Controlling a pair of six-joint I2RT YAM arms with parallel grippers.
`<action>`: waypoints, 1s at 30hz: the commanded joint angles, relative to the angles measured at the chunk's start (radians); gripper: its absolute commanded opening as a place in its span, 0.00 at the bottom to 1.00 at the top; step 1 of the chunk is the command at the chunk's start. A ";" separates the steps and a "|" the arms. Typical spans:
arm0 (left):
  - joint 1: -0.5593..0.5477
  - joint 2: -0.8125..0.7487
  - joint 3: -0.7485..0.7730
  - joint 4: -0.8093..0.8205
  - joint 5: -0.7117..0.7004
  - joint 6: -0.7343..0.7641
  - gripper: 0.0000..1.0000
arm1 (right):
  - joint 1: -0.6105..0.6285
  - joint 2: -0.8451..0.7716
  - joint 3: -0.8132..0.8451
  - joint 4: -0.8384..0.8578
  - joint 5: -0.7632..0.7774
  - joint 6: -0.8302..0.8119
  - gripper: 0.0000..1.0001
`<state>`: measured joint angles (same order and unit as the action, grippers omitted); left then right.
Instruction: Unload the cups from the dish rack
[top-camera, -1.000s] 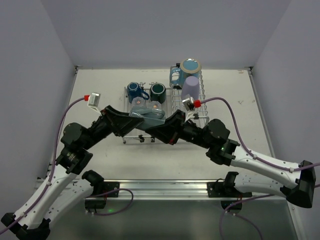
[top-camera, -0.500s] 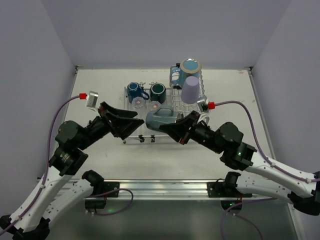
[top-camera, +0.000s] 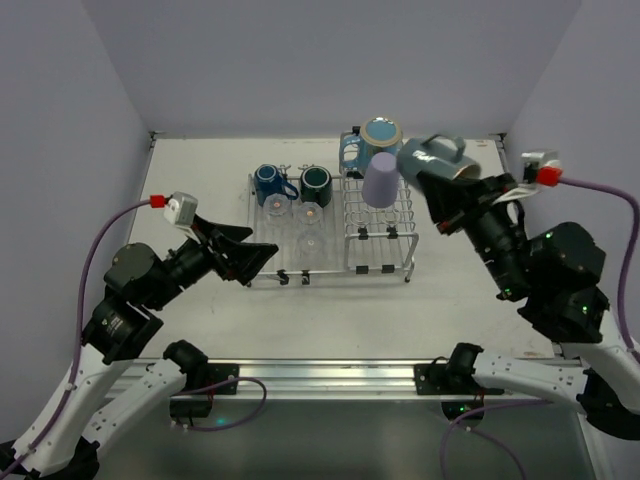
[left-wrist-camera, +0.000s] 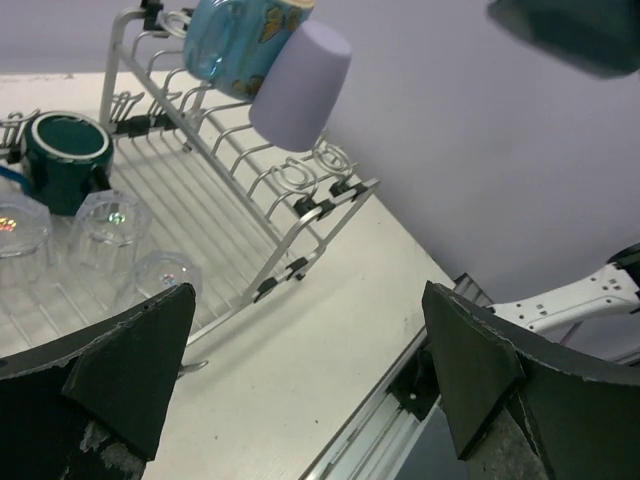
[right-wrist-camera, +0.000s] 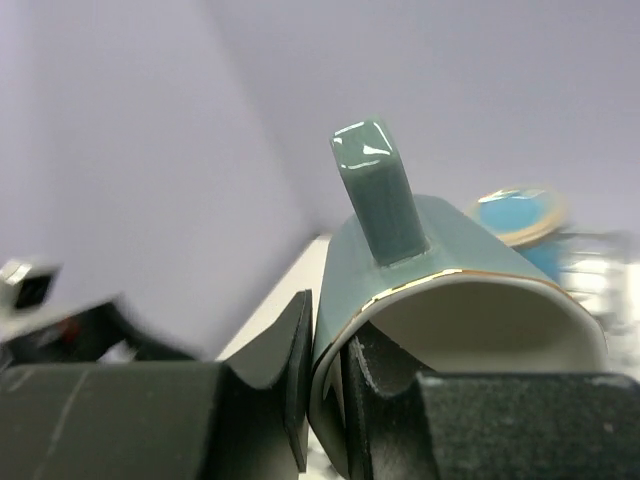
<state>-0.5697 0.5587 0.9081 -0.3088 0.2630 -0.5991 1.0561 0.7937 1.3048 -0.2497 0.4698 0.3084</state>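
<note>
My right gripper (top-camera: 453, 193) is shut on the rim of a grey-green mug (top-camera: 430, 159) and holds it high in the air, right of the dish rack (top-camera: 383, 262). In the right wrist view one finger is inside the mug (right-wrist-camera: 450, 260) and one outside; the gripper (right-wrist-camera: 328, 385) pinches its wall. My left gripper (top-camera: 251, 262) is open and empty by the rack's front left corner. In the rack stand a blue mug (top-camera: 268, 183), a dark green mug (top-camera: 316, 182), a light-blue mug (top-camera: 370, 141), a lavender tumbler (top-camera: 380, 180) and clear glasses (top-camera: 310, 213).
The left wrist view shows the rack's raised tined section (left-wrist-camera: 290, 190) with the tumbler (left-wrist-camera: 300, 85), the dark green mug (left-wrist-camera: 62, 160), glasses (left-wrist-camera: 110, 222) and bare table (left-wrist-camera: 330, 330) in front. Grey walls enclose the table; a metal rail (top-camera: 330, 372) runs along its near edge.
My right gripper has taken the grey-green mug from my left gripper in mid-air and carried it up and to the right. My left gripper has let go and drawn back to the left, open.
</note>
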 joint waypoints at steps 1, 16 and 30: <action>0.005 -0.013 -0.005 -0.110 -0.050 0.116 1.00 | -0.082 0.027 0.123 -0.012 0.376 -0.241 0.00; 0.005 -0.060 -0.109 -0.196 -0.189 0.266 1.00 | -0.919 0.493 0.347 -0.413 -0.262 -0.068 0.00; 0.005 -0.051 -0.219 -0.078 -0.189 0.318 1.00 | -1.045 1.010 0.448 -0.464 -0.523 -0.002 0.00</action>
<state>-0.5697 0.5003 0.6910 -0.4561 0.0669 -0.3206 0.0120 1.7912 1.6482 -0.7486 0.0162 0.2924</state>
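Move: Some 28 cm ahead, 18 cm to the right of and 47 cm below the right hand, which holds the grey-green mug, lies open table beside the rack. The lilac cup is 26 cm ahead and about 1 cm right, 32 cm down; the butterfly mug stands 12 cm beyond it. From the left hand, the front clear glass is about 17 cm ahead, 7 cm right, 30 cm down; the middle glass is 8 cm behind it, the left glass 28 cm ahead and 2 cm left. Swinging the grey-green mug out to the right, the right hand turns clockwise, then reaches forward and drops steeply, over 30 cm, towards the bare table beside the rack; its wrist tips the fingers down by some 60 degrees, keeping their pinch on the rim. The open, empty left hand sinks about 13 cm, easing left and tilting its fingertips down towards the front glass. ##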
